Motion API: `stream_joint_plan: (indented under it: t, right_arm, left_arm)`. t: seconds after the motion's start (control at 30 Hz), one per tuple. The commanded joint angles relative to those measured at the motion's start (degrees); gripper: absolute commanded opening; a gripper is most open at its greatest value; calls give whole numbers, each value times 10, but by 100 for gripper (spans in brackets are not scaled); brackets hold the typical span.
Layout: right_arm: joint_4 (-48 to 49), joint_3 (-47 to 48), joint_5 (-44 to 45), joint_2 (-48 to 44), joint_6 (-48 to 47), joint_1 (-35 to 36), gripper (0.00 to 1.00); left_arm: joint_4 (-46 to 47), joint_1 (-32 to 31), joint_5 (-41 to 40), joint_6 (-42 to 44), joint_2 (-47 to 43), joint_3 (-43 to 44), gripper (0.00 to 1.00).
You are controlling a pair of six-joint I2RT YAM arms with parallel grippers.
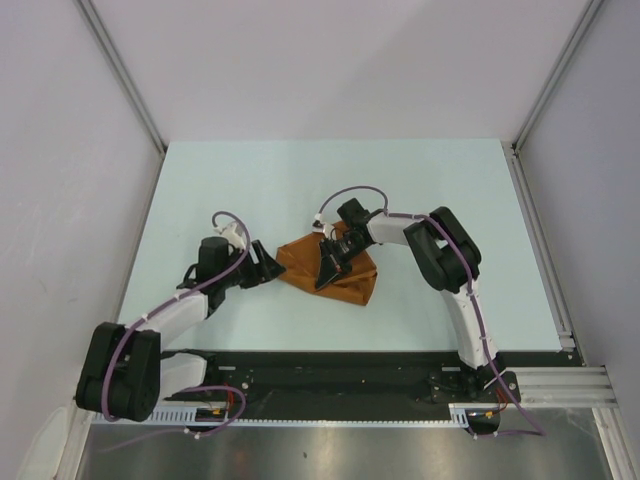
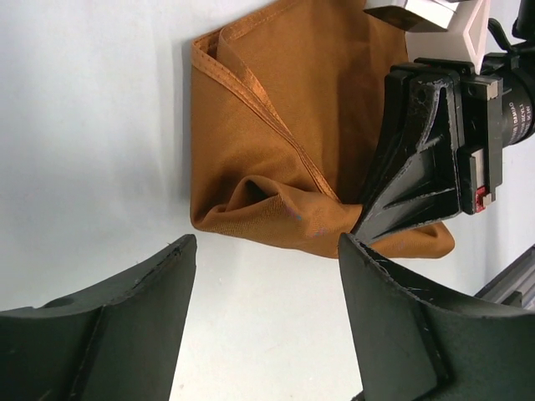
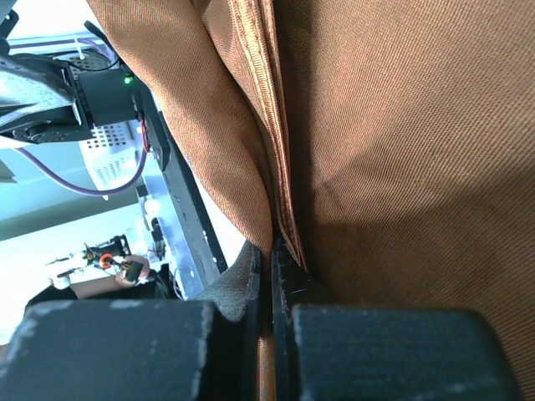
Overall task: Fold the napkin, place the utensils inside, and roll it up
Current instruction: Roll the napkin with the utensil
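The rust-brown napkin (image 1: 355,285) lies bunched and partly folded on the pale table (image 1: 250,190), with a hemmed edge running across it (image 2: 276,150). My right gripper (image 1: 326,274) points down into the cloth and is shut on a fold of the napkin (image 3: 401,150); its jaws meet at the hem (image 3: 269,251). From the left wrist view the right gripper (image 2: 361,230) presses the cloth near its lower edge. My left gripper (image 1: 270,266) is open just left of the napkin, nothing between its fingers (image 2: 266,251). The utensils are out of view.
A black rail (image 1: 350,370) with both arm bases runs along the table's near edge. Grey walls close in the left, back and right sides. An aluminium frame (image 1: 560,385) sits at the right front corner.
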Motion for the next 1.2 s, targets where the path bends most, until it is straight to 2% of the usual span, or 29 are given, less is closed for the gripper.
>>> stream_joint_plan:
  t: [0.0,0.17,0.47,0.7,0.77,0.83,0.87,0.9,1.0,1.03,1.17]
  right_arm:
    - [-6,16,-5,16,5,-4,0]
    - [-6,17,-5,17,7,-4,0]
    - [-12,16,-2,19,5,-5,0]
    - [-13,18,-3,21,5,-6,0]
    - [-13,18,-2,18,6,-7,0]
    - [-11,18,-2,16,9,-6,0]
    - [-10,18,-5,10,10,-6,2]
    - [-10,18,-7,7,10,-6,3]
    - [-3,15,-13,-12,17,-6,17]
    - [-4,16,-14,-15,18,-6,26]
    - [-2,11,-10,-42,23,-7,40]
  left_arm:
    - [58,-9,-9,22,24,11,72]
    - [86,-18,-32,30,59,26,67]
    - [106,-56,-85,38,81,41,52]
    - [98,-61,-94,47,110,56,27]
    - [93,-61,-101,47,118,57,14]
    - [84,-61,-113,47,124,62,6]
    - [80,-61,-120,47,127,67,0]
    - [69,-61,-125,47,134,71,0]
    - [51,-59,-131,50,157,92,0]
    - [44,-59,-130,50,164,97,0]
    - [24,-58,-125,48,194,117,0]
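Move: My open left hand is going for the folded left end of the napkin, about 4 cm ahead, 2 cm to its right and 4 cm below. The rolled near edge, pinched in my right fingers, lies some 8 cm right of my left hand, 1 cm back and 4 cm below. The napkin's middle is roughly 11 cm right, 4 cm ahead and 4 cm below. From my right hand, the left end is about 5 cm ahead and 7 cm left, nearly level. While my right hand stays still and keeps its pinch on the rolled edge, I take my left hand forward and down about 5 cm, drifting slightly right, onto the napkin's folded left end, rolling it some 10 degrees left side up and shutting its fingers to pinch the cloth. Only then do I part my right fingers and start lifting them barely 1 cm. ##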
